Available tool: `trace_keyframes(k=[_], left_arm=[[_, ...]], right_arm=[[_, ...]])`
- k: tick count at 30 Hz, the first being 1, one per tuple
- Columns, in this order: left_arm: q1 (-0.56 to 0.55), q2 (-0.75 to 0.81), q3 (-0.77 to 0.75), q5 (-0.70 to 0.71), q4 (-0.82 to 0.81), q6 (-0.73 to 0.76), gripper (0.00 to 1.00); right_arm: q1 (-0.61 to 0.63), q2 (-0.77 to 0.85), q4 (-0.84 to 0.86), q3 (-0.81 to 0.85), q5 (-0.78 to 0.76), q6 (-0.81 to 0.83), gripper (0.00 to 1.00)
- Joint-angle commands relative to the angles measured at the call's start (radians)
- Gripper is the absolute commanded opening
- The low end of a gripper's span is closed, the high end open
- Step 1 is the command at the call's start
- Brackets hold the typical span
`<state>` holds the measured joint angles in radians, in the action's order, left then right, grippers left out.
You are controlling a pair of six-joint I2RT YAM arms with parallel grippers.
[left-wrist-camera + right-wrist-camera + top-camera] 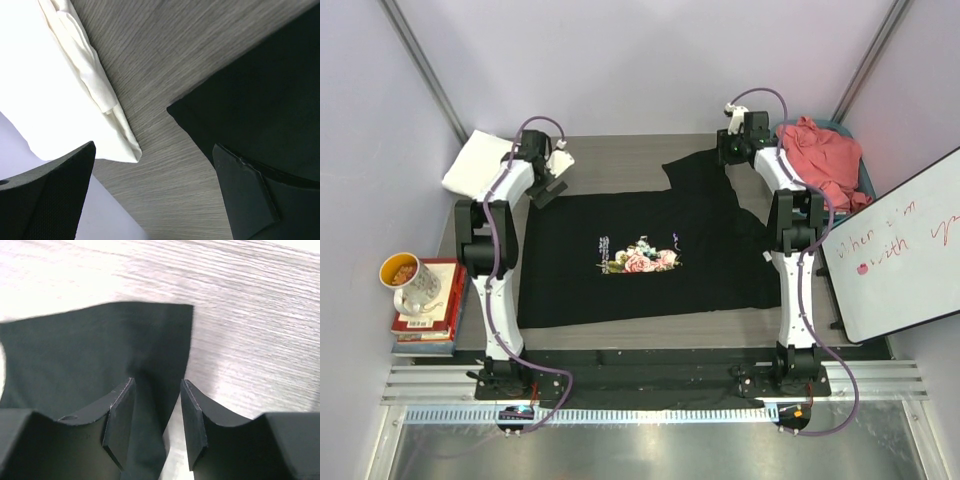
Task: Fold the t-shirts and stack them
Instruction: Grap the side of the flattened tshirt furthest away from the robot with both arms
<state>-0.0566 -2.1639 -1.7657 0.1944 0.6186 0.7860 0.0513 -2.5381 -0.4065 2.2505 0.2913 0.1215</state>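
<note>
The black t-shirt (580,260) lies spread flat on the table, its rose print (642,257) facing up. My left gripper (552,185) hovers wide open at the shirt's far left corner (260,90), over bare wood between it and the folded white t-shirt (473,166) (50,90). Nothing sits between the left gripper's (154,160) fingers. At the far right sleeve, my right gripper (728,150) (157,390) is open, its jaws standing either side of the sleeve's edge (150,340) with a gap still showing. The coral-pink t-shirt (820,155) is bunched at the back right.
A blue bin (865,178) holds the pink tee. A whiteboard (900,250) leans along the right side. On the left a mug (408,280) stands on stacked books (425,325). The grey wooden table (620,160) shows behind the black shirt.
</note>
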Motion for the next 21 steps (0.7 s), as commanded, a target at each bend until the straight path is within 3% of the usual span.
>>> trace_keyframes(k=[1,10,21], left_arm=[[0.006,-0.011,-0.063,0.008,0.001,-0.068,1.00],[0.001,0.021,-0.037,-0.010,0.027,-0.091,1.00],[-0.008,0.035,-0.026,-0.006,0.046,-0.096,1.00]], right_arm=[[0.004,-0.030,0.138,0.047,-0.064,-0.086,0.47],[0.002,-0.131,0.328,0.083,-0.127,-0.201,0.47],[0.042,-0.179,0.379,0.107,-0.112,-0.244,0.42]])
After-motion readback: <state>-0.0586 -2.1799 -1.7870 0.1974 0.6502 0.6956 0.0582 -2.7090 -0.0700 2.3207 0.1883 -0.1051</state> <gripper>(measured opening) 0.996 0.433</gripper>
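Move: The far-left corner of the t-shirt lies about 3 cm ahead of the left hand, 2 cm to its right and 5 below. The white cloth is some 11 cm ahead and 10 to the left. For the right hand, the sleeve corner lies roughly 7 cm straight ahead and 4 below, and the sleeve's left corner 2 cm ahead, 17 left. The clothes basket stands level with the right hand, 30 cm to its right. Reaching forward about 6 cm while sinking some 2 cm, the right hand brings its half-open fingers up to the sleeve corner; the descent comes first, and the wrist turns some 10 degrees clockwise as the fingertips tip up. The left hand stays nearly in place with fingers wide open around the shirt's far-left corner, turning only slightly counter-clockwise. ##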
